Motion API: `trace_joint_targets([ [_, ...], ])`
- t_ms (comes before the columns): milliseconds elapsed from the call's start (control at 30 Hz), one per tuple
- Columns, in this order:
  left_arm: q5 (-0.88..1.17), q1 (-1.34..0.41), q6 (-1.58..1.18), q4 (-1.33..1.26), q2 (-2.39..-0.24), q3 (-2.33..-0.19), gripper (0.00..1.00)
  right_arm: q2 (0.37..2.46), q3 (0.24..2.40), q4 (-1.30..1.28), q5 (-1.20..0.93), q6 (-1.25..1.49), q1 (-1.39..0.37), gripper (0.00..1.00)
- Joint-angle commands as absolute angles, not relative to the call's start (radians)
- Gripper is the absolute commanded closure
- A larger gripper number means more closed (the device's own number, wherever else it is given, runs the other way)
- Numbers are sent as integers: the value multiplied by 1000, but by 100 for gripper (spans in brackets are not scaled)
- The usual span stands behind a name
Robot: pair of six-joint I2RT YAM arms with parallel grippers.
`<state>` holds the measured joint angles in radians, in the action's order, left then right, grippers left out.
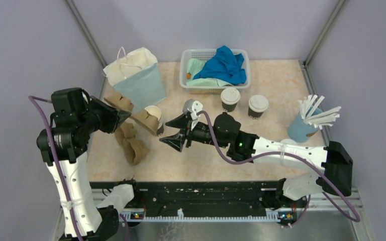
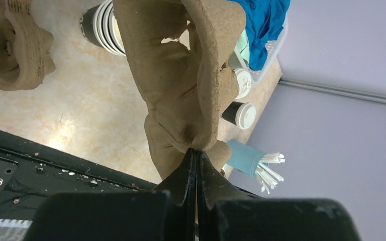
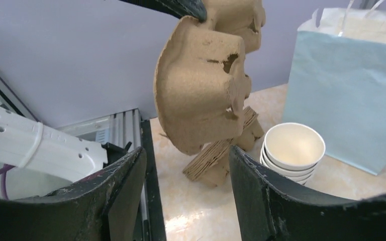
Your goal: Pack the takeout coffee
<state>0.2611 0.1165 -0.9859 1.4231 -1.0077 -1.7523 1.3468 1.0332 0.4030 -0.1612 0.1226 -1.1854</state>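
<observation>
Two takeout coffee cups with white lids stand at the back, one (image 1: pixel 229 99) just left of the other (image 1: pixel 257 105); both also show in the left wrist view (image 2: pixel 242 83) (image 2: pixel 240 114). My left gripper (image 1: pixel 122 116) is shut on the edge of a brown pulp cup tray (image 2: pixel 181 75), which hangs lifted above the table (image 3: pixel 201 85). My right gripper (image 1: pixel 174 133) stands open just right of that tray, with nothing between its fingers (image 3: pixel 186 170). A nested stack of lidless paper cups (image 3: pixel 294 150) stands upright beyond the tray (image 1: pixel 154 114).
More pulp trays lie stacked on the table (image 1: pixel 131 144) under the held one. A light blue paper bag (image 1: pixel 138 80) stands at the back left, beside a white basket (image 1: pixel 187 70) of cloths. A light blue cup of white sticks (image 1: pixel 301 128) is at the right.
</observation>
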Motion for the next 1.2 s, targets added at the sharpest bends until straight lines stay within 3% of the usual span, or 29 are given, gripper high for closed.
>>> trace_joint_targets([
  [0,319,115,-1009,1405,-1004,-1752,100,1379,1054,542,-140,74,-1216,40],
  [100,331,116,-1010,1402,-1008,-1755,100,1399,1061,548,-118,65,-1229,41],
  [233,331,115,-1010,1403,-1010,-1758,100,1420,1082,548,-78,56,-1240,52],
  [400,324,115,-1005,1409,-1009,-1756,100,1426,1089,560,-20,58,-1253,58],
  [867,325,115,-1018,1398,-1007,-1740,100,1447,1150,538,31,42,-1284,53],
  [967,317,116,-1024,1401,-1000,-1737,100,1470,1182,504,45,38,-1284,59],
  [1067,314,115,-1032,1397,-996,-1733,100,1479,1200,457,85,42,-1284,72],
  [1167,295,115,-1022,1380,-984,-1719,100,1443,1183,443,141,43,-1286,93],
])
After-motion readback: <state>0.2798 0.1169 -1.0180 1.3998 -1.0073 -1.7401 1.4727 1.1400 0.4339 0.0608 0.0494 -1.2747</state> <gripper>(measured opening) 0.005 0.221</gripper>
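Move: The cup carrier is up in my left fingers, its middle about 3 cm ahead of that hand, 2 cm right and 3 cm below. From my right hand its middle is some 6 cm ahead, 10 cm left and 4 cm up, the nearest edge only 3–4 cm left. The paper cup stack stands about 15 cm ahead, 7 cm left and 20 cm down; the spare carrier lies 8 cm ahead, 16 cm left and 26 cm down. My left hand stays put, gripping the carrier in the air. I ease my right hand about 3 cm left to the carrier's hanging near edge, dipping slightly, pausing, then rising again. Near the end it noses 1 cm forward, having turned under 10 degrees clockwise, and the half-open fingers narrow to pinch that edge between their tips. ##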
